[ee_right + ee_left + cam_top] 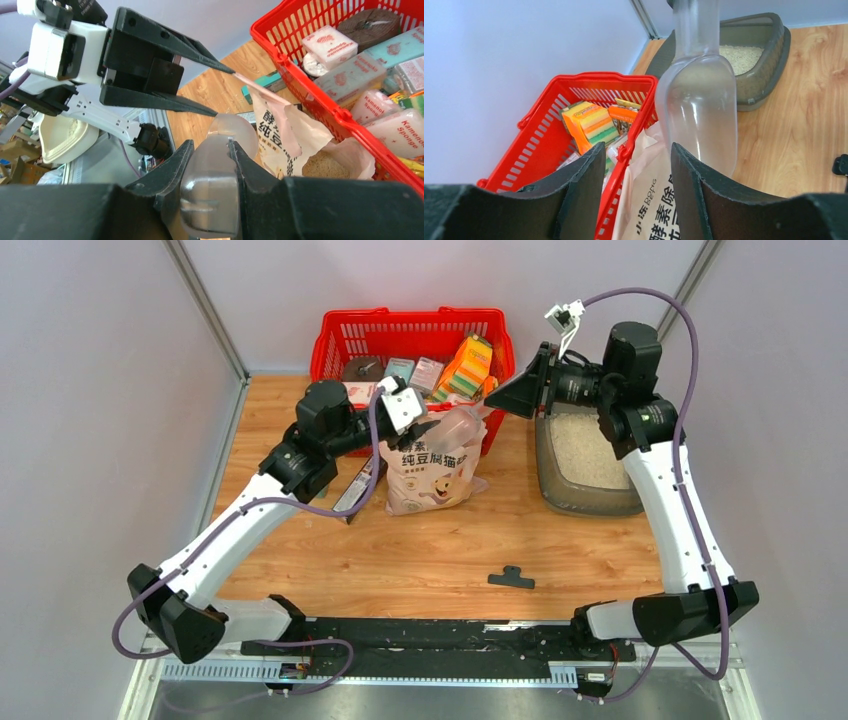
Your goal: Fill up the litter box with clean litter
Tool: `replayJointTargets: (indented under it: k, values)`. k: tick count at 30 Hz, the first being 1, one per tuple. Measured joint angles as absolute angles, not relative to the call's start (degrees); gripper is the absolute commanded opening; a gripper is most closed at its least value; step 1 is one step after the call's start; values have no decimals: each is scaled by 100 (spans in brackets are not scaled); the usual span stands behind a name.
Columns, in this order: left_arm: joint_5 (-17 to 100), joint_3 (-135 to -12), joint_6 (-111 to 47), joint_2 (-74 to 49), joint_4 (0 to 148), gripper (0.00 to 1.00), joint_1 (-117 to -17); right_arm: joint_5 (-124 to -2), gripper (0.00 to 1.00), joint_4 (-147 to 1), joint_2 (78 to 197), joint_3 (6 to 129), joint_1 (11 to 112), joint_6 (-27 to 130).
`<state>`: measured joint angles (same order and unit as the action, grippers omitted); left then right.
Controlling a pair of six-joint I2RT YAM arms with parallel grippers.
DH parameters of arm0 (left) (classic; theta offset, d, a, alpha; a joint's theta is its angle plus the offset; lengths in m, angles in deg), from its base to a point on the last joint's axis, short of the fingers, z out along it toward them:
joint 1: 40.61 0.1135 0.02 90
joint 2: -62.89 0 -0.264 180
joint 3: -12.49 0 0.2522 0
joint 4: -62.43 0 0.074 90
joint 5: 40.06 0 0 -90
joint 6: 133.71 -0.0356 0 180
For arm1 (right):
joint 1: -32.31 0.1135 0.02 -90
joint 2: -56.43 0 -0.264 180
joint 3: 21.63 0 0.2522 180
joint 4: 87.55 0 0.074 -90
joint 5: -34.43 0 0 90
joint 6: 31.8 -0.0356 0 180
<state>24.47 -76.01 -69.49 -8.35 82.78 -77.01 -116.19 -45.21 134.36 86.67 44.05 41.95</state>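
Observation:
The grey litter box (590, 502) stands at the right on the table, with clean litter (585, 445) lying in it. It also shows in the left wrist view as the litter box (769, 65) holding pale litter (740, 57). A cream cat-printed bag (430, 475) stands open in the middle, and beige litter (320, 165) shows inside it. My right gripper (492, 400) is shut on the handle of a clear scoop (210, 195), whose bowl (699, 110) hangs above the bag's mouth. My left gripper (636, 150) is open, with the bag's top edge (649, 200) loose between its fingers.
A red basket (330, 345) full of sponges and packets stands behind the bag, touching it. A small black part (511, 578) lies near the front of the table. A dark flat object (355, 490) lies left of the bag. Grey walls close in both sides.

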Motion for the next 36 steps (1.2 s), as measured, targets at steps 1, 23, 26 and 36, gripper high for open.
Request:
replayJointTargets:
  k: [1, 23, 26, 36]
  values:
    - [2418, -7601, -6939, -879, 8247, 57, -7701, -11573, 0, -4558, 13436, 8667, 4438, 4175]
    - [2213, -7863, -6807, -1447, 8575, 0, -7723, -11313, 20, -4790, 13628, 8577, 4751, 4096]
    - [2316, -7944, -6543, -1613, 8494, 0, -7655, -11258, 53, -4786, 13718, 8569, 4720, 4112]
    - [2318, -7944, -6521, -1692, 8802, 0, -7688, -11318, 64, -4652, 13665, 8254, 4751, 4094]
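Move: The scoop, held by its handle in the right hand, has its bowl about 5 cm to the left hand's right, level ahead and 2 cm lower. From the left hand the litter bag's middle is roughly 3 cm right, 1 cm back and 22 cm down, and the red basket's some 19 cm ahead, 2 cm left and 24 cm down. The right hand has the left gripper about 10 cm to its left, 4 cm back and 4 cm below. The left fingers shut on the edge of the scoop's bowl and pinch it, and only then does the right hand open and let go of the handle. To meet there, the left hand sinks about 5 cm while edging right and forward, tipping down some 10 degrees; the right eases down about 4 cm and a little left, towards the left gripper. ##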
